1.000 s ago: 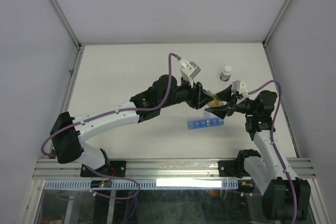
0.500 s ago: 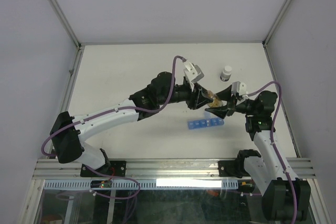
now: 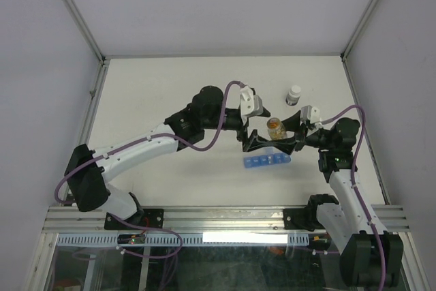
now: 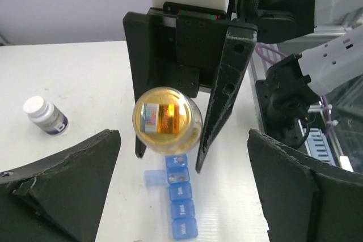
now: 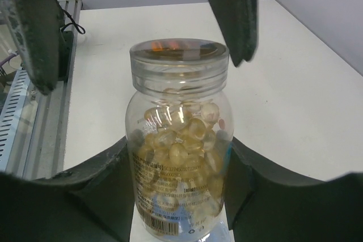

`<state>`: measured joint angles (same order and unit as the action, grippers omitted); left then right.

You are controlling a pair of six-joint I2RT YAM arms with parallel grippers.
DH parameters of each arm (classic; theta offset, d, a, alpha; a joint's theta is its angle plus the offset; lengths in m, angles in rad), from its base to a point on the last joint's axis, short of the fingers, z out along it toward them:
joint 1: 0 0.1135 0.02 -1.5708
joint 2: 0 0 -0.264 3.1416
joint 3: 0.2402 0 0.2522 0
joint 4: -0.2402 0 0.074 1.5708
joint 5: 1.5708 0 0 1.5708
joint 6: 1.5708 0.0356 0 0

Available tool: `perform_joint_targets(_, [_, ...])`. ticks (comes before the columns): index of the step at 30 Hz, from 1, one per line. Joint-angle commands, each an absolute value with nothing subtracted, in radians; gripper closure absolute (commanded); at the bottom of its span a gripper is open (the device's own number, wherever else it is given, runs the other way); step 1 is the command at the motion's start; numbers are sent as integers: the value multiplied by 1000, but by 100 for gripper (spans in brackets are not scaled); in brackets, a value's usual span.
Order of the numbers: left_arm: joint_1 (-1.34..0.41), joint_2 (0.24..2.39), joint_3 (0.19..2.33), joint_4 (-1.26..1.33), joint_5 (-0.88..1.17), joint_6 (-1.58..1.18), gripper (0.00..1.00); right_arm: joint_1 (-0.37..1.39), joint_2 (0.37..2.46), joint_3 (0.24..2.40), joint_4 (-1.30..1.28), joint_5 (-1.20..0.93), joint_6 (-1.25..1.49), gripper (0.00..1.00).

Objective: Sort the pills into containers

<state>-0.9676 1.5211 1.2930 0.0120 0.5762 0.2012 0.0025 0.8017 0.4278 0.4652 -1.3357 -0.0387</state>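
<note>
My right gripper (image 5: pixel 178 147) is shut on a clear bottle (image 5: pixel 178 157) full of amber capsules, held above the table. In the top view the bottle (image 3: pixel 274 127) hangs just beyond the containers (image 3: pixel 266 161), a blue row of compartments. My left gripper (image 4: pixel 181 143) stands wide open, facing the bottle (image 4: pixel 167 120) and not touching it. In the left wrist view the containers (image 4: pixel 182 208) lie below the bottle. One compartment's lid (image 4: pixel 152 178) is flipped open, and two tiny pills (image 4: pixel 171 179) lie inside it. The other compartments are closed.
A small white-capped bottle (image 3: pixel 293 95) stands on the table (image 3: pixel 150 93) behind the right arm, and it shows at the left of the left wrist view (image 4: pixel 45 115). The table's near edge with its metal rail (image 3: pixel 204 219) lies in front of the containers.
My left gripper has let go of the bottle's top, opened wide and drawn back a little. The right gripper still holds the bottle in the same place.
</note>
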Motion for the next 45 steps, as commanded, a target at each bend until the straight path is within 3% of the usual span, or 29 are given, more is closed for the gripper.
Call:
perform_joint_targets(1, [-968, 1333, 1136, 327, 478, 50, 1, 4, 800, 462, 485, -1325, -20, 100])
perform_joint_targets(10, [-956, 1304, 1079, 371, 344, -236, 1, 3, 801, 461, 482, -1323, -23, 100])
perform_joint_targets(21, [-1054, 1388, 1162, 258, 150, -205, 5, 3, 805, 461, 480, -1323, -26, 100])
perform_joint_targets(31, [-1075, 1460, 1227, 204, 151, -198, 31, 2, 806, 462, 477, -1322, -28, 100])
perform_joint_targets(39, [-1075, 1492, 1257, 169, 153, -193, 42, 3, 806, 461, 477, -1322, -28, 100])
perform_joint_targets(45, [-1075, 1499, 1262, 163, 165, -187, 65, 3, 806, 460, 477, -1323, -28, 100])
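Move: The lid of the clear pill bottle lies almost between the left hand's open fingers, about 1 cm forward, 2 cm to the right and 1 cm below its hand point. The right hand holds the bottle's body; the lid is some 4 cm left of and 4 cm above that hand. From the left hand, the blue pill box is level fore-and-aft, 5 cm right and about 27 cm below; the white bottle is roughly 28 cm ahead, 20 cm right and 26 cm below. Up and out to the left first, the wide-open left hand backs about 6 cm up and 3–4 cm left off the lid, then comes down and right onto it again, ending just forward of its start. Its wrist winds round by nearly 30 degrees, the fingertips swinging forward, before the fingers narrow and pinch the lid's rim. The right hand stays put, keeping its grip on the bottle. ##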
